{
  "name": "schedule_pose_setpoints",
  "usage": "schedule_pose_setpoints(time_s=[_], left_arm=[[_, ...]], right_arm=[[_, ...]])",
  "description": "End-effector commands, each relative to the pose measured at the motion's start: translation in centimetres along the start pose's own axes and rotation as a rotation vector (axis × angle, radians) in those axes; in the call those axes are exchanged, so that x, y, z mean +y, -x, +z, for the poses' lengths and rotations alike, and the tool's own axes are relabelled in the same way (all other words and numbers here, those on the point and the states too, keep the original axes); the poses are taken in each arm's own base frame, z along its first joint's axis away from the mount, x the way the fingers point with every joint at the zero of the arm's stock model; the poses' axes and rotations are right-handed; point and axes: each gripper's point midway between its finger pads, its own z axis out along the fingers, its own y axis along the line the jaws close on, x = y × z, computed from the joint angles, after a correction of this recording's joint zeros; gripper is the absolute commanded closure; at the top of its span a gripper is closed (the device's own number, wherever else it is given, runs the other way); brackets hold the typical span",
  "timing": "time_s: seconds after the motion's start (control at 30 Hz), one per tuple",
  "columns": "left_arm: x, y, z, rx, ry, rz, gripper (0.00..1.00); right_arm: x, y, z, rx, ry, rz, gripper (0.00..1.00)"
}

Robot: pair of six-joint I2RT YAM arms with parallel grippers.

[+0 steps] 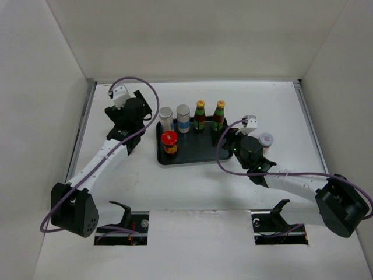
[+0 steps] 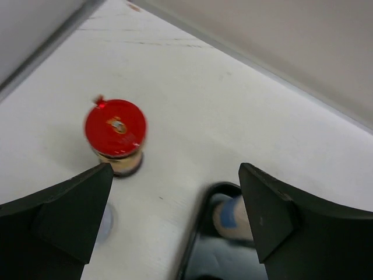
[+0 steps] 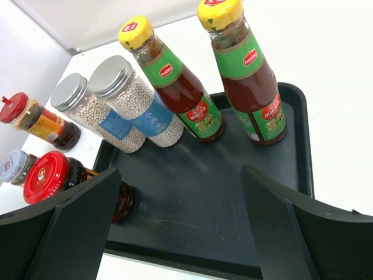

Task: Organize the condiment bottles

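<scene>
Two slim green-labelled, yellow-capped bottles and two grey-topped jars stand in a row along the far side of the black tray. A red-lidded jar stands at the tray's near left. Off the tray to the left are a second red-lidded jar and a short white-lidded jar. Another white-lidded jar sits on the table right of the tray. My left gripper is open over the table just left of the tray. My right gripper is open above the tray's right end, holding nothing.
White walls enclose the table on three sides. The left wall runs close behind the red-lidded jar off the tray. Purple cables loop off both arms. Two dark slots lie at the near edge by the arm bases.
</scene>
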Motion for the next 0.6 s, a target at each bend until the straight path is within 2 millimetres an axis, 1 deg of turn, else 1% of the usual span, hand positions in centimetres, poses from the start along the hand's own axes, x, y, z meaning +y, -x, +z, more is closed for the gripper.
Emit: schedule_pose_setpoints(time_s=[0.0,0.07,0.17,0.3,0.43,0.57], left_arm=[[2.6,1.2,1.5,-0.015,0.104,-0.006,0.08],[3.9,1.0,2.9,0.003,0.148,0.006,0.07],[5.1,-0.1,5.1,0.056,0.168,0.019,0.07],[5.6,-1.7,7.6,0.117,0.17,0.01,0.07],[5.5,-1.8,8.7,0.118,0.189,0.004,0.08],[6.1,-2.8,9.9,0.142,0.225,0.019,0.08]], right_arm=[[1.2,1.2,0.4,-0.046,0.04,0.035,0.09],[1.2,1.2,0.4,-0.046,0.04,0.035,0.09],[1.3,1.2,0.5,-0.045,0.039,0.035,0.09],[1.3,1.1,0.6,-0.041,0.039,0.03,0.08],[1.3,1.0,0.7,-0.04,0.042,0.033,0.08],[1.4,1.0,0.6,-0.041,0.046,0.034,0.08]])
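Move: About 9 cm to the left hand's left, some 5 cm ahead and 15 cm below stands the red-lidded jar still outside the tray. The white-lidded jar stands roughly 9 cm nearer the base than it and 1 cm to its right. The left silver-capped jar in the tray is about 11 cm right of the left hand and 5 cm ahead. From the right hand the red-lidded jar lies some 46 cm left, 11 cm ahead and 9 cm lower. Swinging left with its fingers kept wide open, the empty left hand comes about 8 cm across towards the last loose red-lidded jar, then sinks some 9 cm over its lid while easing about 4 cm forward. The fingers tip down roughly 15 degrees and turn some 10 degrees counter-clockwise, bringing the lid almost between the fingertips; no touch can be seen. ##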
